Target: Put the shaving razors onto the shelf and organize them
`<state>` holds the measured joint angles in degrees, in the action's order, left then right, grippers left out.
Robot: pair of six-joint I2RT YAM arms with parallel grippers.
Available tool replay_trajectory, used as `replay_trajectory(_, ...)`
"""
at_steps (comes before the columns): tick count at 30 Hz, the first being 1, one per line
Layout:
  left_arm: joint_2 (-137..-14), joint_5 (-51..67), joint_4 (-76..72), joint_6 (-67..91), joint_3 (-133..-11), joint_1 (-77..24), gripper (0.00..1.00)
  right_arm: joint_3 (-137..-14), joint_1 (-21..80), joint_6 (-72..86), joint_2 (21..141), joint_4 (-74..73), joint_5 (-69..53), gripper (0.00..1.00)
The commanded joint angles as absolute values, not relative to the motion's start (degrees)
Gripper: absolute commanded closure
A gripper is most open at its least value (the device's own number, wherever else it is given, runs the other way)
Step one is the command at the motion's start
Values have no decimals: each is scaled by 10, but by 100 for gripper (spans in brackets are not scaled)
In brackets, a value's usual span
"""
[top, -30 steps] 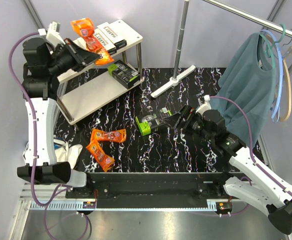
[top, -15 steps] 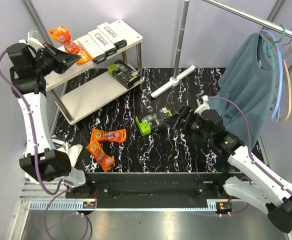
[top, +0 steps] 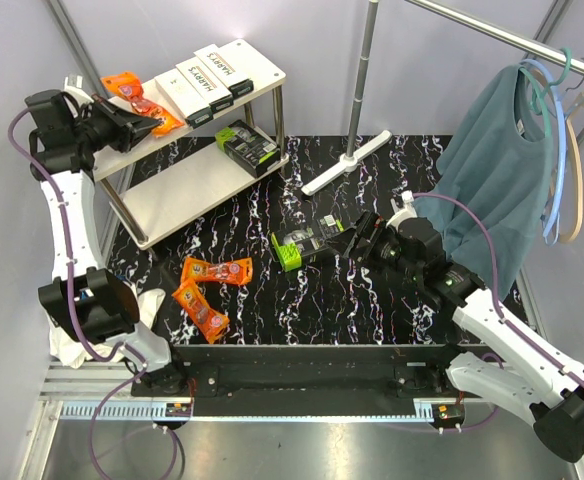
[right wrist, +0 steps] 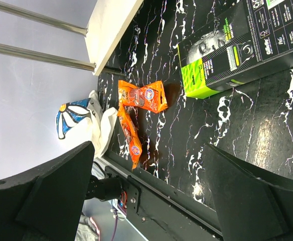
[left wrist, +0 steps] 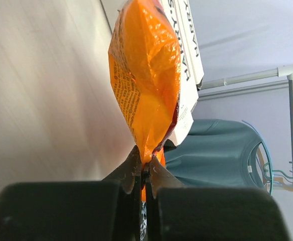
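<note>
My left gripper [top: 155,123] is shut on the end of an orange crinkly razor packet [top: 135,97], which lies over the left end of the shelf's top board [top: 260,60]. In the left wrist view the packet [left wrist: 146,75] rises from the pinched fingertips [left wrist: 145,168]. Beside it sit white HARRY'S boxes [top: 209,78]. A black-and-green pack [top: 247,147] rests on the lower board. Another black-and-green pack [top: 305,246] lies on the table just left of my right gripper [top: 349,243], which is open and empty [right wrist: 149,145]. Two orange packets [top: 217,270] [top: 200,308] lie at the front left.
A white T-shaped rack foot [top: 344,165] lies behind the table's middle, under the rail's pole [top: 366,70]. A teal shirt [top: 497,170] hangs on hangers at the right. A white cloth with a blue flower [right wrist: 72,118] hangs off the front left edge.
The left arm has swung left and down, carrying the orange packet from over the HARRY'S boxes to the left end of the top board. The right arm has hardly moved.
</note>
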<state>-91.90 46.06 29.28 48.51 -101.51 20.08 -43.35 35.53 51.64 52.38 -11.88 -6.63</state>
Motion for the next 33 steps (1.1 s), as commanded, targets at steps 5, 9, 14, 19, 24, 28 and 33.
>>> replay_trajectory(5, -937, 478, 280, 481, -1035, 204, 90, -432, 359, 512, 517, -96, -62, 0)
replay_trajectory(9, -947, 481, 283, 478, -1037, 202, 83, -432, 358, 512, 520, -96, -62, 0)
replay_trajectory(14, -949, 481, 289, 470, -1041, 204, 73, -434, 359, 512, 528, -96, -66, 0)
replay_trajectory(19, -941, 471, 303, 457, -1046, 204, 39, -434, 359, 512, 528, -96, -67, 0)
replay_trajectory(24, -930, 438, 346, 436, -1061, 209, 21, -432, 359, 512, 519, -97, -64, 0)
replay_trajectory(28, -922, 404, 373, 417, -1067, 215, 9, -432, 358, 512, 518, -97, -64, 0)
replay_trajectory(33, -903, 362, 404, 394, -1078, 217, 3, -432, 359, 512, 518, -97, -65, 0)
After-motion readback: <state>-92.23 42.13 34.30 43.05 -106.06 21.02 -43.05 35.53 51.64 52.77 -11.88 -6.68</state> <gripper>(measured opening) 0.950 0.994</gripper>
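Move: The orange razor packet, still pinched in the left hand, is going down onto the shelf top just left of the white Harry's boxes: a spot about 3 cm ahead of that hand and some 4 cm below. The nearest white box lies roughly 6 cm right and 5 cm ahead, the middle one 10 cm right and 8 cm ahead, both 4 cm lower. From the idle right hand, the spot is about 38 cm left, 22 cm ahead and 12 cm higher. The razor packet is lowered about 2 cm and slightly forward onto the shelf top beside the nearest white box, the left fingers already easing apart on the way down. They then open nearly full and let go as the hand rises some 3 cm off it, finally drifting a little left with a slight roll. ##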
